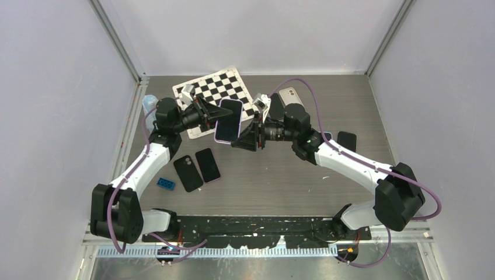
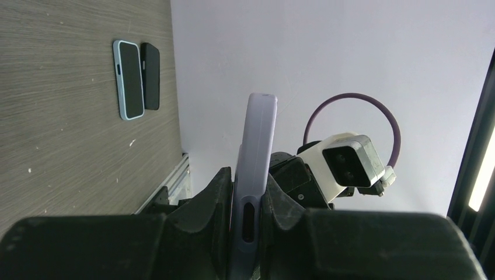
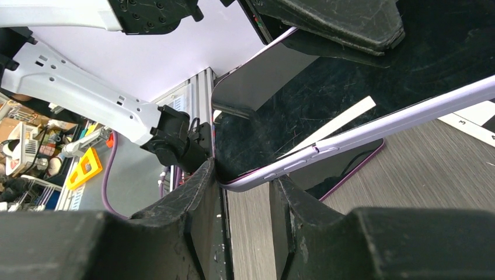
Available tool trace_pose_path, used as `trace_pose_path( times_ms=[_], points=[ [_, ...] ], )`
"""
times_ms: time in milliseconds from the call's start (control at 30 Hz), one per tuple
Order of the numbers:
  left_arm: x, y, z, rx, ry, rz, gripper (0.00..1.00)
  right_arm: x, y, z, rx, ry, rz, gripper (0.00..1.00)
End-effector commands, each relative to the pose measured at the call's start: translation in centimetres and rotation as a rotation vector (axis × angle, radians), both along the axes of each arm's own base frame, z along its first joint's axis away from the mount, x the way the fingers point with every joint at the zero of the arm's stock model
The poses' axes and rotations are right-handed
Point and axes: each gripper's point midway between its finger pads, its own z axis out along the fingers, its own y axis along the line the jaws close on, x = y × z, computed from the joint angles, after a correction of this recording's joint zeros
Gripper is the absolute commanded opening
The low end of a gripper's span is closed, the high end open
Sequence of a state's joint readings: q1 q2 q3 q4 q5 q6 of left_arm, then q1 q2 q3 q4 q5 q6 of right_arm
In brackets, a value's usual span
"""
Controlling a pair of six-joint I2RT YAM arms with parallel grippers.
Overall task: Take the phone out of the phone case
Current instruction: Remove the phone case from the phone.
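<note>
A phone (image 1: 229,118) with a dark screen sits in a lilac phone case (image 1: 216,137) and is held tilted above the table's middle. My left gripper (image 1: 211,115) is shut on the case's left long edge. In the left wrist view the case (image 2: 260,134) stands edge-on, clamped between the black fingers (image 2: 219,198) of the left gripper (image 2: 252,201). My right gripper (image 1: 250,135) meets the phone's near right corner. In the right wrist view that rounded corner of the case (image 3: 251,179) is wedged between the fingertips of the right gripper (image 3: 242,175), and the dark screen (image 3: 274,128) faces up.
On the table below lie a black case (image 1: 188,173), a dark phone (image 1: 208,165) and a blue brick (image 1: 165,184). A checkerboard (image 1: 213,90) lies at the back, with a grey phone (image 1: 290,96) beside it and a black phone (image 1: 347,140) to the right.
</note>
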State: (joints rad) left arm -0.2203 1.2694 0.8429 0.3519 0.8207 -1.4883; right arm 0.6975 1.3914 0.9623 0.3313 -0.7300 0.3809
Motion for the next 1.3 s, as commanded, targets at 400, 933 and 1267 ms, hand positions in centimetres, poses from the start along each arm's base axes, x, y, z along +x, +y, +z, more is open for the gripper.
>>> trace_pose_path(
  times_ms=[400, 933, 1267],
  points=[
    [-1.9, -1.3, 2.5, -0.107, 0.135, -0.08, 0.0, 4.0, -1.1, -3.0, -0.14, -0.133, -0.19, 0.42],
    [-1.6, -1.2, 2.5, -0.141, 0.145, -0.063, 0.0, 5.3, -1.6, -3.1, -0.163, -0.069, -0.282, 0.46],
    [0.6, 0.2, 3.0, -0.238, 0.097, 0.116, 0.0, 2.4, -2.5, 1.9, 0.033, 0.034, -0.286, 0.83]
  ],
)
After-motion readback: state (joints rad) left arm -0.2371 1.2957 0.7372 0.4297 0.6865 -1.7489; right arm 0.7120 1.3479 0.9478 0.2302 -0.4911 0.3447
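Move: The phone in its lilac case is already held between both hands. Its middle lies some 2 cm back of the left hand, level sideways, and about 6 cm ahead and 2 cm left of the right hand, which grips the near right corner. About 27 cm below the left hand lie the bare phone, 7 cm back and 11 cm left, and the black case, 10 cm back and 18 cm left; the chessboard's middle is roughly 22 cm ahead, 8 cm left. The phone and its lilac case are twisted against each other: the left hand keeps its pinch and goes down about 3 cm and forward 2, tipping the far edge down some 15 degrees while turning slightly counter-clockwise. The right hand moves forward 2.5 cm and down, turns about 13 degrees clockwise, then spreads its fingers off the case's near corner and backs slightly right. ##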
